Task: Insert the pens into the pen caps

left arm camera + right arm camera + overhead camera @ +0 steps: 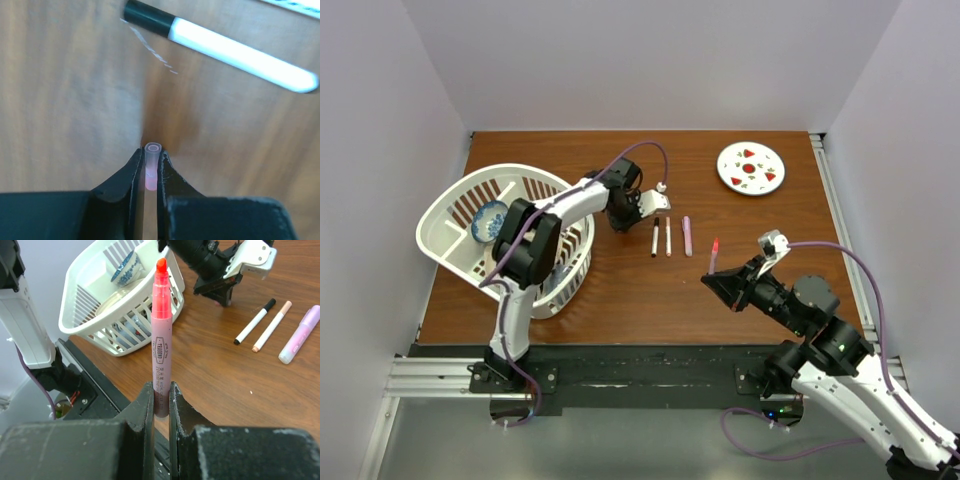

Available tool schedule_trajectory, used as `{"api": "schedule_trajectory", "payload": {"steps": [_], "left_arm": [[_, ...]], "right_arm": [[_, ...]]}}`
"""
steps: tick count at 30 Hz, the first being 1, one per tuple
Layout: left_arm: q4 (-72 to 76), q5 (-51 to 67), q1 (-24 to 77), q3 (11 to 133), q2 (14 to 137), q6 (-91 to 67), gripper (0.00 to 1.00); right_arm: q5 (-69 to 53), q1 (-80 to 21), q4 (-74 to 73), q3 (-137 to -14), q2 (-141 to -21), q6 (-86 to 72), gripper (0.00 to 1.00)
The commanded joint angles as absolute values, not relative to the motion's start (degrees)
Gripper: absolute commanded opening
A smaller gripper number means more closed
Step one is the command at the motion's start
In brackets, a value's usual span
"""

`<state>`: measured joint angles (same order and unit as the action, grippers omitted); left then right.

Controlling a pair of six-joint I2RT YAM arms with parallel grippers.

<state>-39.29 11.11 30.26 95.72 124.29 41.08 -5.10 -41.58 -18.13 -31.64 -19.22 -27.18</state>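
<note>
My left gripper (pixel 151 154) is shut on a small translucent pink pen cap (pixel 152 172), open end facing away, low over the wood. In the top view the left gripper (pixel 620 222) sits just left of three pens lying side by side: a white pen with a black end (pixel 655 238), a white pen with a peach end (pixel 668 238) and a lilac pen (pixel 687 236). My right gripper (pixel 161 390) is shut on a pink pen (pixel 160 335) held upright, orange-red tip up. From above, the right gripper (pixel 712 277) stands right of the row.
A white basket (pixel 450 215) holding a blue-patterned bowl (pixel 488 220) stands at the left, beside the left arm. A round white plate with red spots (pixel 751 167) lies at the back right. The black rail (pixel 640 360) runs along the near table edge.
</note>
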Motion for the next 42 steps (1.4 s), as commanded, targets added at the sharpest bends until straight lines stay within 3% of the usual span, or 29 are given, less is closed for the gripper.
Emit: {"api": "schedule_trajectory", "payload": {"steps": [1,9,12,15,21,27,42], "left_arm": [[-31.5,16.79,29.97,89.23,115.85,30.27,0.0],[-11.2,20.48,29.97,79.74,98.1,-1.96,0.0],[6.62,30.38,30.32,69.46,90.37,-20.08,0.0],[38.55,31.29,31.72,51.13,81.14,-42.28,0.0],[60.76,26.02,32.52,36.34,74.71,-65.16,0.0],[75.31,22.24,33.92,28.57,76.46,-73.65,0.0],[76.73,22.5,34.01,27.86,77.17,-73.13,0.0]], "right_arm": [[-6.23,-41.57,-13.45,-30.68,-19.6,-29.88,0.0],[-10.98,-41.66,-5.73,-25.06,-19.78,-33.92,0.0],[-13.79,-41.57,-0.29,-22.68,-21.0,-34.72,0.0],[-17.65,-41.66,3.59,-23.03,-25.04,-34.37,0.0],[-23.11,-41.66,14.31,-21.36,-33.04,-37.61,0.0],[-26.54,-41.66,24.78,-20.13,-41.3,-41.04,0.0],[-28.39,-41.75,29.44,-20.92,-48.43,-42.19,0.0]]}}
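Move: My left hand has the pink cap pinched down at the table; the upright pink pen in my right hand, where the cap must go, is about 25 cm back, 18 cm to the right and 28 cm higher. On the table, all 2 cm back, lie the black-tipped pen 8 cm right, the orange-tipped pen 11 cm right and the pink-purple marker 16 cm right. From my right hand the cap is some 25 cm ahead, 18 cm left and 23 cm below. I carry the cap up off the wood with my left hand, nearly 28 cm up, also drawing back about 16 cm towards the pink pen, while the wrist swings the fingers from pointing down to pointing rightward and slightly up. My right hand brings the upright pen some 10 cm left and a little down, turning counter-clockwise. Both grips stay shut. ##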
